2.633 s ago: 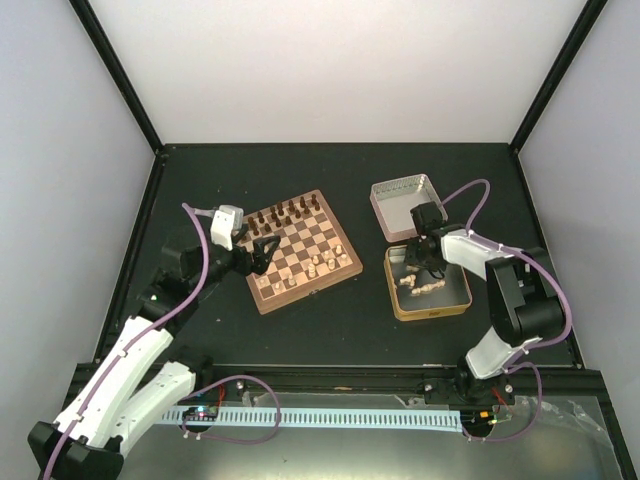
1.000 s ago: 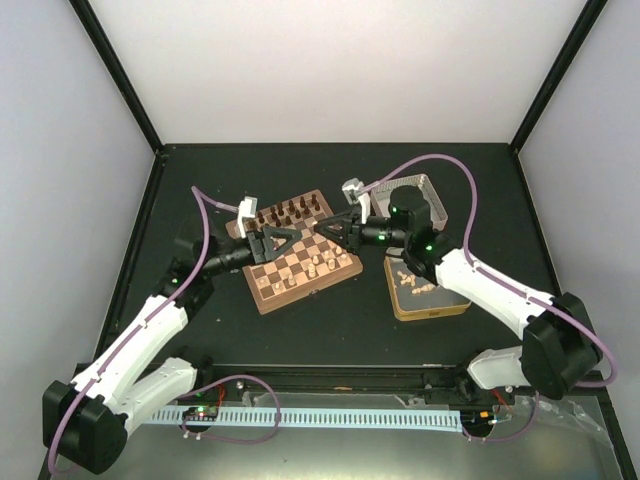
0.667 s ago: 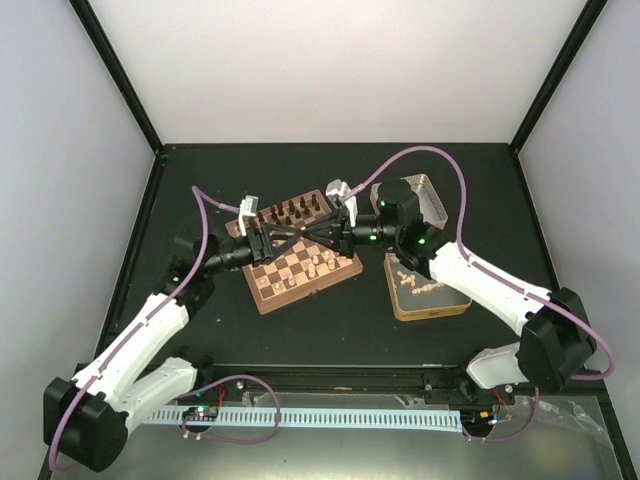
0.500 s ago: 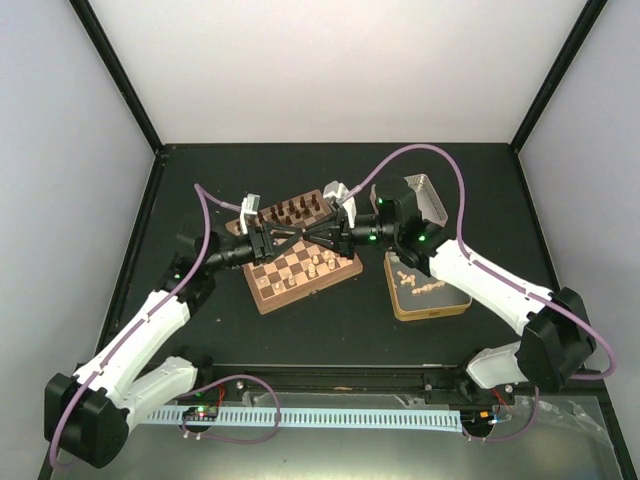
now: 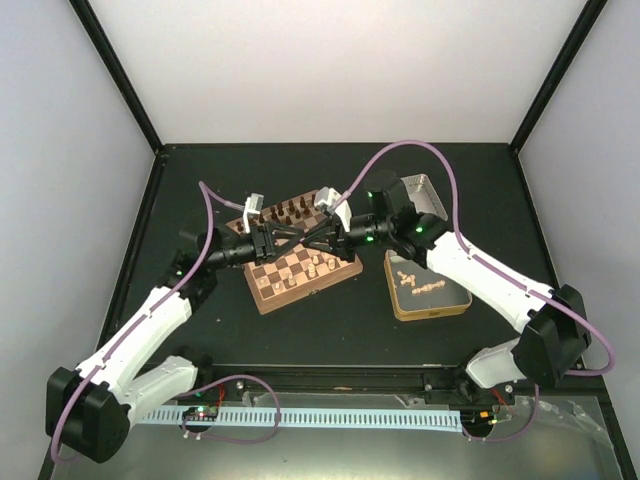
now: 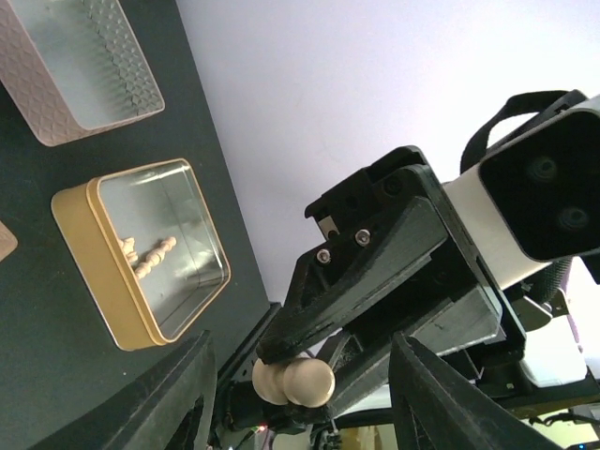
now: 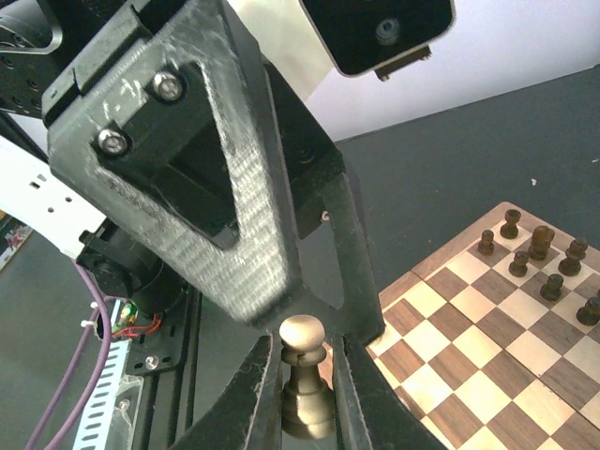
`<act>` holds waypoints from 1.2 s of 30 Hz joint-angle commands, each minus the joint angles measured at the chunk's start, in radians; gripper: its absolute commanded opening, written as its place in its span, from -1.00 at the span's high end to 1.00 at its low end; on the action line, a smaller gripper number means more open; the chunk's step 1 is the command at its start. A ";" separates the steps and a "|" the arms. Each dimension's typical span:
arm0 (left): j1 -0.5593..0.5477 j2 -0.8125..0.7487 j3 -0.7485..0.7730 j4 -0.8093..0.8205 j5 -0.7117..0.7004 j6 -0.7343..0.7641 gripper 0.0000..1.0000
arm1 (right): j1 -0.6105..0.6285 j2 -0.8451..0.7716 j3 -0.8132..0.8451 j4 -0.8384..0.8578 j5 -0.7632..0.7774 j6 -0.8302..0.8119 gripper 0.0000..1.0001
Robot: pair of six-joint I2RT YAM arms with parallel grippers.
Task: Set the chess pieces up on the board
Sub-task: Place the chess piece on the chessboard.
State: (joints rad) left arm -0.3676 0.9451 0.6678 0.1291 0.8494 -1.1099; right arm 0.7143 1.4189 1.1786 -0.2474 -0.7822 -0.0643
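Both grippers meet tip to tip above the board (image 5: pixel 290 278). My right gripper (image 7: pixel 305 361) is shut on a pale cream pawn (image 7: pixel 305 375), pinching its body with the round head sticking out past the fingertips. In the left wrist view that pawn (image 6: pixel 292 382) hangs under the right gripper's fingers (image 6: pixel 375 262). It sits between the jaws of my left gripper (image 6: pixel 300 398), which stand apart with a gap on each side. Dark pieces (image 5: pixel 295 210) line the board's far rows. A few pale pieces (image 5: pixel 318 265) stand near its front edge.
A gold tin (image 5: pixel 428 288) right of the board holds several loose pale pieces (image 6: pixel 150 255). The pinkish-silver lid (image 5: pixel 428 190) lies behind it, partly under the right arm. The cable rail (image 5: pixel 330 415) runs along the near edge.
The right gripper has carried the pawn left to meet the left gripper over the board. The left jaws have narrowed around the pawn. The right grip has closed on the pawn.
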 commanded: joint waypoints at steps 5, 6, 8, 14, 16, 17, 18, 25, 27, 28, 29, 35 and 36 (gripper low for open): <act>0.006 0.038 0.049 0.000 0.071 -0.018 0.19 | 0.020 0.034 0.065 -0.070 0.045 -0.073 0.75; 0.005 0.041 0.052 -0.007 0.074 -0.016 0.23 | 0.022 0.036 0.067 -0.071 0.048 -0.073 0.75; 0.004 0.047 0.059 -0.023 0.082 -0.009 0.33 | 0.022 0.041 0.071 -0.071 0.061 -0.072 0.74; 0.004 0.074 0.061 -0.067 0.106 0.012 0.50 | 0.040 0.063 0.099 -0.098 0.086 -0.079 0.72; 0.004 0.083 0.062 -0.067 0.113 0.014 0.54 | 0.043 0.068 0.102 -0.108 0.089 -0.085 0.72; 0.004 0.087 0.062 -0.071 0.116 0.015 0.54 | 0.044 0.070 0.103 -0.113 0.089 -0.088 0.72; 0.004 0.091 0.063 -0.075 0.118 0.018 0.54 | 0.044 0.073 0.105 -0.117 0.090 -0.090 0.72; 0.004 0.111 0.062 -0.087 0.134 0.025 0.44 | 0.047 0.071 0.100 -0.099 0.076 -0.091 0.72; 0.003 0.116 0.061 -0.087 0.135 0.023 0.46 | 0.049 0.068 0.093 -0.084 0.073 -0.087 0.72; 0.003 0.117 0.060 -0.084 0.137 0.020 0.49 | 0.049 0.066 0.090 -0.076 0.071 -0.084 0.72; 0.003 0.118 0.061 -0.082 0.138 0.018 0.53 | 0.048 0.065 0.087 -0.064 0.073 -0.080 0.72; 0.002 0.119 0.062 -0.081 0.141 0.017 0.85 | 0.049 0.059 0.069 -0.020 0.082 -0.055 0.72; 0.002 0.120 0.059 -0.081 0.139 0.019 0.89 | 0.050 0.058 0.069 -0.018 0.084 -0.054 0.72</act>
State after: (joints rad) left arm -0.3481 1.0523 0.6903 0.0521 0.9363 -1.1027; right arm 0.7410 1.4864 1.2476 -0.3885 -0.6884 -0.1360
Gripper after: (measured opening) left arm 0.108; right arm 0.139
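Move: Held upright in the right fingers, the light chess piece lies about 1 cm to the right of the left hand point and 1 cm below it, between the half-open left fingertips, which stand some 1 cm left of the right hand point and 2 cm above it. The chessboard's middle is roughly 4 cm ahead of the left hand, straight below by about 25 cm. The gold tin of spare pieces lies about 27 cm right of that hand and 2 cm back, equally low. Closing around the round head of the chess piece, the left fingers go from half open to nearly shut and pinch it just above the right fingertips, while both hands sink together about 3 cm towards the board. The left wrist rolls some 10 degrees; the right fingers keep their grip and their tips dip by about as much. ##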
